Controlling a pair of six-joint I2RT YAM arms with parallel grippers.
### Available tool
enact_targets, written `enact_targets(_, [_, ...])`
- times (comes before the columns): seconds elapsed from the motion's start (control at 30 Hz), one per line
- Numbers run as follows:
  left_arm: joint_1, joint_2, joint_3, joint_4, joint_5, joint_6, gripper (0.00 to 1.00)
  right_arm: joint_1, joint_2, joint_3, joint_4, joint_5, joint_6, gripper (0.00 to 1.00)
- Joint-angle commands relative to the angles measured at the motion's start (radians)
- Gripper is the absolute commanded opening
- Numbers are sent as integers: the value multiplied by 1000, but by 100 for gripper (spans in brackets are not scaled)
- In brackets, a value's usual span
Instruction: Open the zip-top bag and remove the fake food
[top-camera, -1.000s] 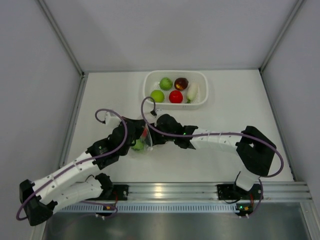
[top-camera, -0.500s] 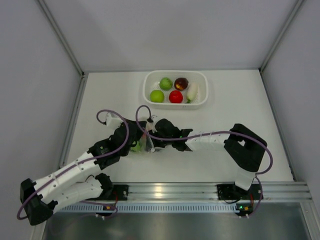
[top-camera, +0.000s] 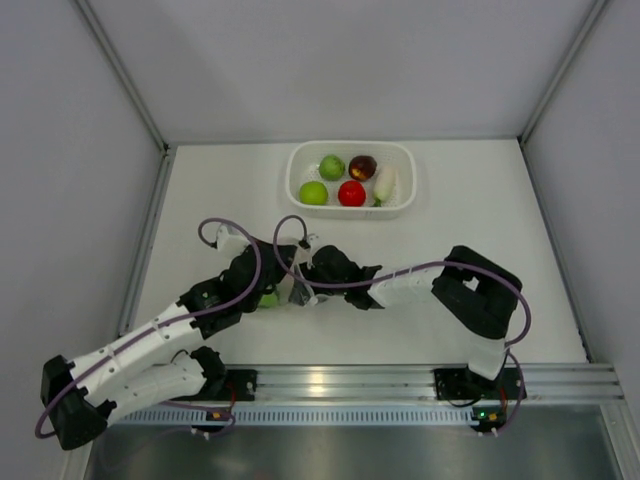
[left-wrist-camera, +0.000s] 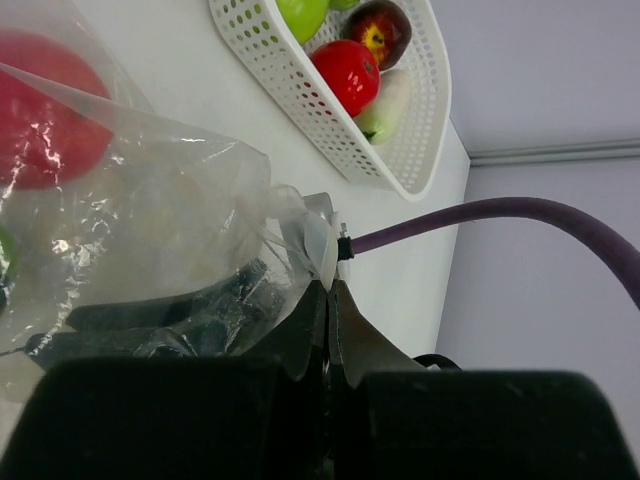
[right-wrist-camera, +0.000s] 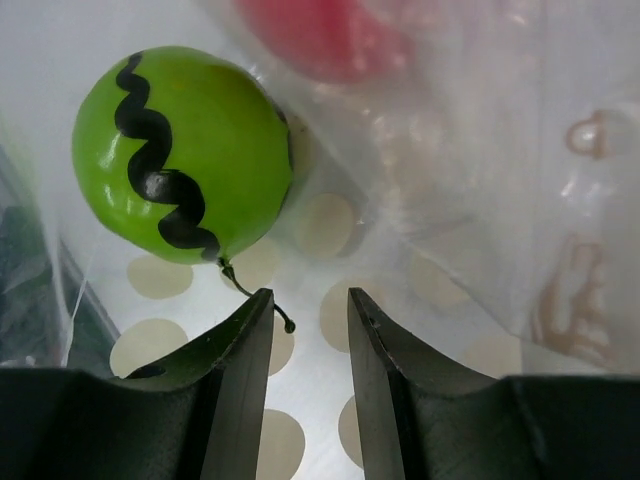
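The clear zip-top bag (top-camera: 292, 293) lies on the table between my two grippers. My left gripper (left-wrist-camera: 328, 287) is shut on the bag's (left-wrist-camera: 150, 220) edge, pinching a fold of plastic. A red piece of fake food (left-wrist-camera: 40, 140) shows inside. My right gripper (right-wrist-camera: 310, 300) is open and pokes into the dotted bag (right-wrist-camera: 470, 180), its fingers apart with nothing between them. Just beyond its left finger sits a green ball with a black zigzag (right-wrist-camera: 180, 150), and a red piece (right-wrist-camera: 320, 30) lies further in. From above, the left gripper (top-camera: 268, 283) and right gripper (top-camera: 303, 288) meet at the bag.
A white perforated basket (top-camera: 296, 160) stands at the back with several fake fruits: two green balls (top-camera: 332, 166), a maroon one (top-camera: 362, 166), a red one (top-camera: 351, 193) and a white piece (top-camera: 386, 182). The basket (left-wrist-camera: 400, 150) also appears in the left wrist view. Grey walls stand on both sides.
My right arm has folded and lowered its gripper further into the bag, its jaws slightly narrower. The left gripper keeps its pinch on the bag's edge.
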Motion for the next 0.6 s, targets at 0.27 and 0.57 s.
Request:
enact_targets(0.27, [-36,-47,72,76,79,120,0,-67,-184,-38,-265,449,-18,34])
enact_targets(0.57, [-36,-112,93,73,117,215,0,-209,-349,72,-637,810,-277,35])
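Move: The right hand's part-open fingers are inside the bag; the striped green fruit is about 8 cm to their left, some 2 cm nearer the base and slightly lower. The red fruit lies roughly 6 cm ahead and 9 cm left. The basket's middle is around 33 cm ahead and 12 cm right. From the left hand, shut on the bag's rim, the green fruit is roughly 7 cm back, 7 cm left and 18 cm down. Still inside the bag's mouth, the right fingers bear on its rim and drag it right and forward, away from the left hand, quickening over about 18 cm and rising near 5 cm late on. They stay part open while the wrist swings clockwise, turning them from left towards forward. The left fingers keep their pinch on the rim, rising a few centimetres and easing right and back. ##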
